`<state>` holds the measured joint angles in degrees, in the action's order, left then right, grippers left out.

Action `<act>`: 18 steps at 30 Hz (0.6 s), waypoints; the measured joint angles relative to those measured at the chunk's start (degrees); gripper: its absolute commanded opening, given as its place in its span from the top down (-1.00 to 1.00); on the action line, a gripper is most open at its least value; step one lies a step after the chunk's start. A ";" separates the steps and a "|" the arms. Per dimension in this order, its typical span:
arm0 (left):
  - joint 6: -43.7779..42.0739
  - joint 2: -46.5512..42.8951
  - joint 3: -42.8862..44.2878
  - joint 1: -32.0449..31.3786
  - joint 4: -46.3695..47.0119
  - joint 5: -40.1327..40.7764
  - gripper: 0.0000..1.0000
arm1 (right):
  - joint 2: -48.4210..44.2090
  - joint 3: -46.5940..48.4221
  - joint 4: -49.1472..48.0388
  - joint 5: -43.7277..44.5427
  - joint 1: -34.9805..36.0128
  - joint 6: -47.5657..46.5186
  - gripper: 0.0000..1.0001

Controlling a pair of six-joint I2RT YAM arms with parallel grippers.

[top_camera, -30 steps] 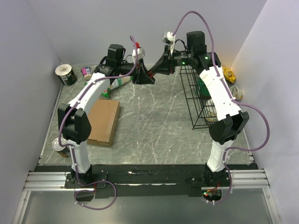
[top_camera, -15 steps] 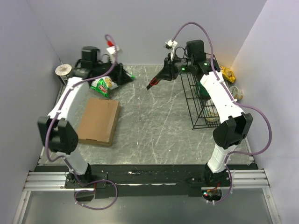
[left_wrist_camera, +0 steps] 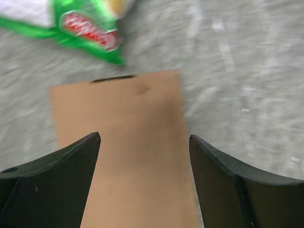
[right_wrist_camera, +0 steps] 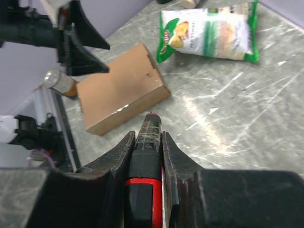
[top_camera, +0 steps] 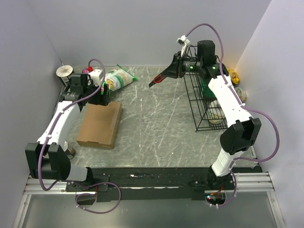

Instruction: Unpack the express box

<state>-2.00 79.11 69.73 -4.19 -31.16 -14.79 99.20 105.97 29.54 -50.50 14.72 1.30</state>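
The express box (top_camera: 99,124) lies flat and closed on the left of the table, a plain brown cardboard mailer. My left gripper (top_camera: 102,97) hovers over its far end, open with nothing between the fingers. From the left wrist, the express box (left_wrist_camera: 128,142) fills the gap between the black fingers (left_wrist_camera: 57,180). My right gripper (top_camera: 159,78) hangs high at the back centre, shut on a black-and-red cutter tool (right_wrist_camera: 148,142) that points toward the express box (right_wrist_camera: 121,92).
A green-and-white snack bag (top_camera: 118,78) lies just behind the box. A black wire basket (top_camera: 199,99) with items in it stands at the right. A can (top_camera: 64,71) sits at the back left corner, another (top_camera: 71,152) by the left arm's base.
My left gripper swung from the back centre to the left, came down over the box's far end, and its jaws opened. The right gripper kept hold of the tool and shifted slightly right.
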 measured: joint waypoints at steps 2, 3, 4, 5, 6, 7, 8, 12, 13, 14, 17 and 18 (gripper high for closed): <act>-1.64 0.00 -0.70 1.03 -0.13 3.78 -0.64 | 0.00 -0.31 -0.39 -0.59 0.02 0.90 1.00; -1.97 0.02 -0.76 1.36 -0.22 5.03 -0.63 | -0.02 -0.31 -0.55 -0.42 0.09 1.29 1.00; -2.27 0.17 -0.76 1.77 -0.33 6.40 -0.63 | -0.02 -0.35 -0.63 0.20 0.31 1.68 1.00; -2.32 0.24 -0.76 2.14 -0.37 7.39 -0.64 | -0.02 -0.37 -0.59 1.20 0.52 1.97 1.00; -1.97 0.42 -0.76 2.67 -0.50 8.46 -0.64 | -0.09 -0.44 -0.57 3.17 0.83 2.14 1.00; -1.68 0.59 -0.76 3.21 -0.72 9.05 -0.64 | -0.24 -0.61 -0.55 5.29 1.18 2.29 1.00; -1.22 0.79 -0.76 4.02 -1.14 9.22 -0.64 | -0.55 -1.05 -0.46 8.20 1.68 2.54 1.00; 1.86 2.08 -0.76 7.32 -2.58 10.14 -0.65 | -2.73 -3.56 0.35 21.31 4.59 3.69 1.00; 2.69 2.62 -0.76 8.13 -2.95 10.21 -0.65 | -3.32 -4.37 0.33 22.99 5.03 3.76 1.00; 3.50 3.23 -0.76 8.81 -3.26 10.19 -0.65 | -4.00 -5.25 0.52 24.22 5.49 3.61 1.00; 5.70 5.51 -0.76 10.84 -4.31 10.03 -0.65 | -5.35 -6.84 1.07 24.46 6.05 3.30 1.00; 6.32 6.47 -0.76 11.61 -4.50 9.68 -0.65 | -5.68 -7.28 1.14 24.20 6.01 3.30 1.00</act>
<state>4.32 85.58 68.97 7.42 -35.66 -5.10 93.51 98.70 30.68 -26.30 20.73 4.60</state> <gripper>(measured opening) 0.825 0.307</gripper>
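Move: The box lies almost under the open left hand, its middle about 4 cm left, 3 cm back and 17 cm down. From that hand the chip bag is some 23 cm ahead, 3 cm right and 18 cm lower, and the jar roughly 17 cm back, 22 cm left and 16 cm lower. From the right hand, which already holds the knife, the box is about 36 cm left, 6 cm back and 32 cm down. Still pinching the knife, the right hand sinks about 3 cm and swings some 15 to 20 degrees clockwise, tipping the blade end down. Meanwhile the left hand, wide open and touching nothing, travels about 10 cm left and sinks 6 cm towards the box's left edge, turning a good 20 degrees counter-clockwise and tipping its fingers further down. ##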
